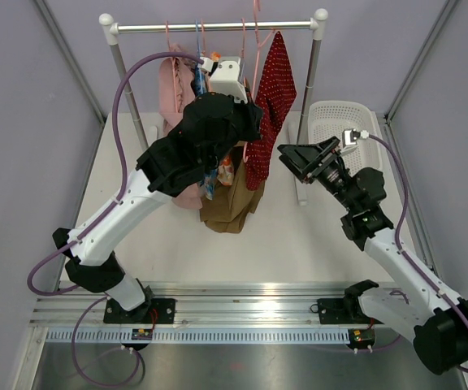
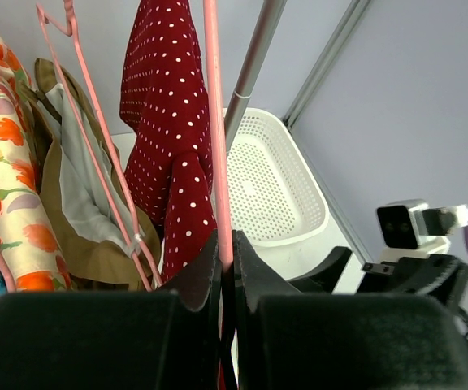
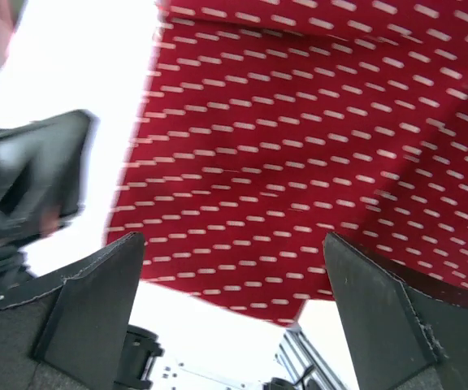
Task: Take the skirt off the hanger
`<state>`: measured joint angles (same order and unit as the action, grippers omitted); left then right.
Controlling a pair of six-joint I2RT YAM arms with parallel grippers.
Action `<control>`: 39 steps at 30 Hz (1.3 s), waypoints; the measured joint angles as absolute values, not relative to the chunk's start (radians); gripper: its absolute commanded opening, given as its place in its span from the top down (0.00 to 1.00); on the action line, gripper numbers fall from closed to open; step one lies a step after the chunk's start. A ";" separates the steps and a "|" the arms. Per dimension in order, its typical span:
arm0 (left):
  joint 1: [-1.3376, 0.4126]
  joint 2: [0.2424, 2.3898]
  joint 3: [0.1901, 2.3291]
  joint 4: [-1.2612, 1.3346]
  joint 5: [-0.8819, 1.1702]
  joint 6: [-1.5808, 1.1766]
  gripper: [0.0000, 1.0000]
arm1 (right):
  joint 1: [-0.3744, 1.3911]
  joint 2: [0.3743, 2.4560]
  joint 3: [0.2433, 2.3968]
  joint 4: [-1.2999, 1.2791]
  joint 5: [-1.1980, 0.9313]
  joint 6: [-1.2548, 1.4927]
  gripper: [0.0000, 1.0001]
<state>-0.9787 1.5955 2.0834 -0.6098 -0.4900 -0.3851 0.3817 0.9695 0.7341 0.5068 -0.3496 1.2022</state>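
The skirt is red with white dots and hangs from a pink hanger at the right end of the rail. In the left wrist view the skirt hangs just behind a pink hanger bar. My left gripper is shut on that bar beside the skirt's middle; in the top view it is raised beside the skirt, its fingers hidden. My right gripper is open just right of the skirt's lower edge. In its wrist view the gripper has red fabric close ahead of it, not between the fingers.
The rail also carries a brown garment, a pink one and a floral one to the left. A white basket stands at the back right, beside the rack's right post.
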 measured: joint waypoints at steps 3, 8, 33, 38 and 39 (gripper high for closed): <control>-0.982 1.592 2.077 -0.598 -0.483 -0.390 1.00 | 0.382 1.008 0.692 0.531 -0.350 1.211 0.01; -0.985 1.584 2.072 -0.581 -0.468 -0.395 1.00 | 0.382 1.073 0.627 0.529 -0.350 1.221 0.01; -0.986 1.544 1.987 -0.504 -0.452 -0.437 1.00 | 0.387 1.226 0.750 0.687 -0.349 1.291 1.00; -0.986 1.536 1.966 -0.501 -0.459 -0.434 1.00 | 0.386 1.180 0.756 0.622 -0.341 1.258 1.00; -0.987 1.530 1.954 -0.501 -0.467 -0.430 1.00 | 0.386 1.151 0.765 0.575 -0.332 1.240 1.00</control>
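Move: The red dotted skirt, still on the hanger the left hand holds, fills the view ahead of the open right gripper: its middle is about 8 cm forward, 3 cm left and 2 cm higher. The khaki skirt hangs about 18 cm ahead, 14 cm left and 8 cm lower; the rack's right post stands some 27 cm ahead, 18 cm right. From the left hand, the dotted skirt is about 7 cm ahead, 3 cm right and 7 cm lower. The right fingers close fully from wide open and pinch a fold of the dotted skirt's near side. To get there the hand sinks about 8 cm while edging forward, then climbs back some 4 cm as it reaches farther forward and slightly left into the cloth; once shut, it starts easing back and up. The left hand keeps hold of the hanger, almost still. ##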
